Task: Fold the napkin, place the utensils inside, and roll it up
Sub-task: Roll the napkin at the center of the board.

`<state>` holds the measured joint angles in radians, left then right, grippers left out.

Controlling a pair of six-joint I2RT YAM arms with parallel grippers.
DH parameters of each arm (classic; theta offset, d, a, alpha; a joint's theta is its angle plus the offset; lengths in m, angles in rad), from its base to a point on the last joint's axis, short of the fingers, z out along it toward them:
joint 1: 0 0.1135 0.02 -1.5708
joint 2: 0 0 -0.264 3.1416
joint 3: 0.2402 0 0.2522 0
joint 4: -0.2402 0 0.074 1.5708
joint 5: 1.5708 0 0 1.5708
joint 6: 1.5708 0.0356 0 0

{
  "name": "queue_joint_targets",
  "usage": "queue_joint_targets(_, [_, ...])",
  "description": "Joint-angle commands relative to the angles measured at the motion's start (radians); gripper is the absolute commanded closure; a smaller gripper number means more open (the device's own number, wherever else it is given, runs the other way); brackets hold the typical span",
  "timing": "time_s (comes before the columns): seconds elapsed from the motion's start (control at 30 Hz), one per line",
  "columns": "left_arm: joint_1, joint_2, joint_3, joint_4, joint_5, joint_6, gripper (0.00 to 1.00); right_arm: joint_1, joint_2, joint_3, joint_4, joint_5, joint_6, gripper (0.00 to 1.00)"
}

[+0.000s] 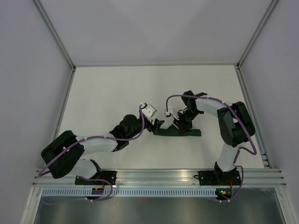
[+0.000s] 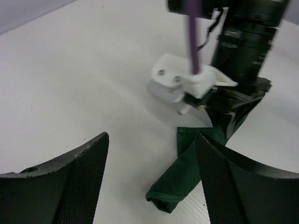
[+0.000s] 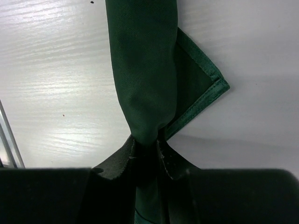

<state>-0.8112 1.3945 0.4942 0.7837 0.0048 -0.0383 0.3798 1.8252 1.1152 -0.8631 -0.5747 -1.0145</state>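
Observation:
The dark green napkin [image 1: 187, 133] lies rolled into a narrow bundle on the white table, between the two arms. My right gripper [image 1: 181, 124] comes down on its middle and is shut on the napkin [image 3: 145, 70], the cloth pinched between the fingertips [image 3: 146, 142]. A hemmed corner [image 3: 210, 88] sticks out beside the roll. My left gripper [image 1: 156, 126] stands open at the roll's left end. In the left wrist view the napkin's rolled end [image 2: 187, 172] lies close to the right finger [image 2: 219, 177], and the jaws [image 2: 152, 135] hold nothing. No utensils show.
The right arm's white camera mount [image 2: 187, 79] and purple cable [image 2: 192, 32] hang just beyond the left gripper. Aluminium frame posts [image 1: 63, 100] and grey walls bound the table at the sides and back. A metal rail [image 1: 159, 175] runs along the near edge.

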Motion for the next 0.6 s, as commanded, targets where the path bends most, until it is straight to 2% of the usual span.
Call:
queue_joint_targets(0.0, [-0.089,0.015,0.085,0.022,-0.086,0.254,0.22,-0.018,0.092,0.018,-0.065,0.033,-0.059,0.96])
queue_joint_targets(0.1, [-0.14,0.069,0.148,-0.101,-0.06,0.374,0.26,-0.025,0.12,0.043,-0.083,0.033,-0.062,0.96])
queue_joint_targets(0.27, [-0.207,0.187,0.23,-0.257,-0.023,0.53,0.25,-0.033,0.144,0.064,-0.097,0.03,-0.061,0.96])
queue_joint_targets(0.37, [-0.253,0.262,0.27,-0.305,-0.019,0.618,0.25,-0.036,0.16,0.075,-0.103,0.026,-0.061,0.96])
queue_joint_targets(0.57, [-0.281,0.36,0.323,-0.331,-0.009,0.672,0.23,-0.038,0.18,0.084,-0.105,0.026,-0.053,0.96])
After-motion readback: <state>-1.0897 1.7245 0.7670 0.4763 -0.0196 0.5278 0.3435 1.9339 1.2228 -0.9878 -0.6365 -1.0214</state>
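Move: The rolled napkin's middle lies about 8 cm to the right of the left hand, 5 cm back and 13 cm below. Its left end is nearly straight under that hand, some 4 cm back. The loose corner pokes out on the roll's far side, about 8 cm right and 2 cm back of the left hand. From the right hand, already pinching the roll, the middle is roughly 2 cm to the left, level fore-and-aft and in height. The napkin roll is what the left hand swings towards: first right, about level, then steeply down and still back, to end some 9 cm right, 9 cm lower and 5 cm back. Its wrist turns roughly 40 degrees so that the open fingers point right and down over the roll, beside the right gripper. The right hand stays, keeps its pinch and tips slightly. ##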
